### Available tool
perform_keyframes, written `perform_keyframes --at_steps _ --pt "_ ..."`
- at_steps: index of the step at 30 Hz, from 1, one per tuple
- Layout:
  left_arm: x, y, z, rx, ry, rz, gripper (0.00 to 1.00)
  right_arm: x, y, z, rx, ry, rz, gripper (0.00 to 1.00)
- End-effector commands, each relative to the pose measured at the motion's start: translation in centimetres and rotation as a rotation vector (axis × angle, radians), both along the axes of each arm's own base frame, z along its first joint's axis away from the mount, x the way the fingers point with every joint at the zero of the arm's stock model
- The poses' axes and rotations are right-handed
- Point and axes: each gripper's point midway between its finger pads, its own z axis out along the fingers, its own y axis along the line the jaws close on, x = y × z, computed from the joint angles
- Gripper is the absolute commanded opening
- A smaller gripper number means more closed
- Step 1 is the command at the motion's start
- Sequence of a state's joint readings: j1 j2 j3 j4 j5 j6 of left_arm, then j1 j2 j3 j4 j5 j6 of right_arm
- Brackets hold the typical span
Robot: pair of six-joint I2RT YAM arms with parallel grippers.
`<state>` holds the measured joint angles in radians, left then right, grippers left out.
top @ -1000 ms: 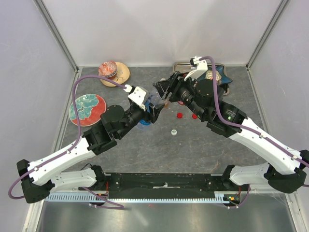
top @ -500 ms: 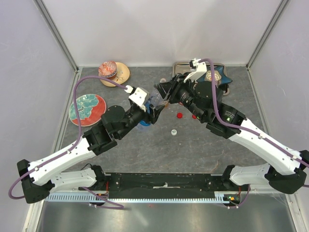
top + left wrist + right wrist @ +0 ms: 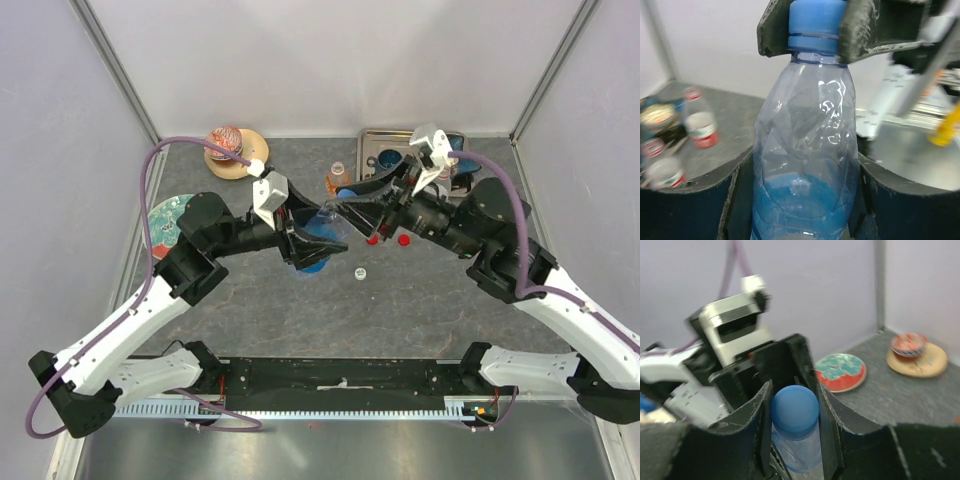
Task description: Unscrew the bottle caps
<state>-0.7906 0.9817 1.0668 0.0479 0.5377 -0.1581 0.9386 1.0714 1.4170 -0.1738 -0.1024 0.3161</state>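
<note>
My left gripper (image 3: pixel 805 205) is shut on the lower body of a blue-tinted bottle (image 3: pixel 807 150), held off the table near its middle (image 3: pixel 318 235). The bottle's blue cap (image 3: pixel 795 410) sits on its neck. My right gripper (image 3: pixel 794 412) is shut on that cap (image 3: pixel 817 22), one finger on each side. Two red caps (image 3: pixel 372 240) (image 3: pixel 404 240) and a white cap (image 3: pixel 359 271) lie loose on the table. An orange-liquid bottle (image 3: pixel 337 178) stands behind. Blurred red-labelled bottles (image 3: pixel 702 131) show in the left wrist view.
A metal tray (image 3: pixel 372 138) holding a blue cup (image 3: pixel 390 160) stands at the back right. A red and teal plate (image 3: pixel 165 222) lies at the left. Behind it a wooden plate (image 3: pixel 252 150) carries a patterned bowl (image 3: pixel 224 142).
My right gripper has closed onto the blue cap. Both arms have shifted, and the bottle now sits a little further right and more tilted between them.
</note>
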Motion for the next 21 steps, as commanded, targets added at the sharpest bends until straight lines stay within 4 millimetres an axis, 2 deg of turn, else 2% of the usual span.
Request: perform_keyframes --at_steps 1,2,3,6,7,8,10,11,17,21 --pt "-9.1 0.7 3.2 -0.04 0.017 -0.575 0.54 -8.4 1.6 1.3 -0.005 -0.214 0.473 0.0" --pt "-9.7 0.9 3.3 -0.037 0.054 -0.621 0.54 -9.2 1.7 1.2 -0.011 -0.212 0.525 0.0" --pt "-10.5 1.2 3.4 -0.032 0.014 -0.69 0.55 -9.4 2.1 0.8 -0.02 -0.201 0.564 0.0" --pt "-11.2 1.4 2.6 -0.007 0.07 -0.778 0.55 -11.8 2.1 0.4 -0.02 -0.202 0.726 0.0" --pt "-11.3 1.5 2.8 -0.022 0.026 -0.795 0.55 -12.7 2.0 0.1 -0.02 -0.209 0.781 0.0" --pt "-11.3 1.3 2.4 -0.006 0.08 -0.816 0.55 -13.7 1.7 0.0 -0.021 -0.223 0.846 0.0" --pt "-11.6 1.6 2.4 -0.012 0.04 -0.85 0.54 -14.8 1.3 -0.7 -0.037 -0.233 0.932 0.0" --pt "-11.7 1.5 2.1 0.003 0.075 -0.868 0.54 -15.7 0.9 -1.1 -0.049 -0.242 1.001 0.0" --pt "-11.5 1.4 2.1 0.011 0.076 -0.883 0.53 -16.2 0.9 -3.8 -0.094 -0.206 1.097 0.0" --pt "-11.3 1.3 1.8 0.025 0.084 -0.877 0.53 -15.6 1.1 -4.1 -0.098 -0.198 1.073 0.0"
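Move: In the left fingers sits the blue-capped bottle's body, its cap some 9 cm above that hand, 3 cm ahead and 3 cm to its right. The right fingers already pinch this blue cap. From the right hand, the loose white cap lies about 4 cm ahead and 3 cm right, the nearer red cap 12 cm ahead and 5 cm right, both roughly 46 cm below; the orange bottle stands some 18 cm ahead, 2 cm left and 37 cm below. Twisting against each other while both keep their hold, the left hand turns the bottle body about 50 degrees clockwise and the right hand turns on the blue cap about 45 degrees counter-clockwise, tilting as it goes. Meanwhile both draw back towards the bases together by roughly 12 cm, fast at first and then easing, away from the orange bottle. ##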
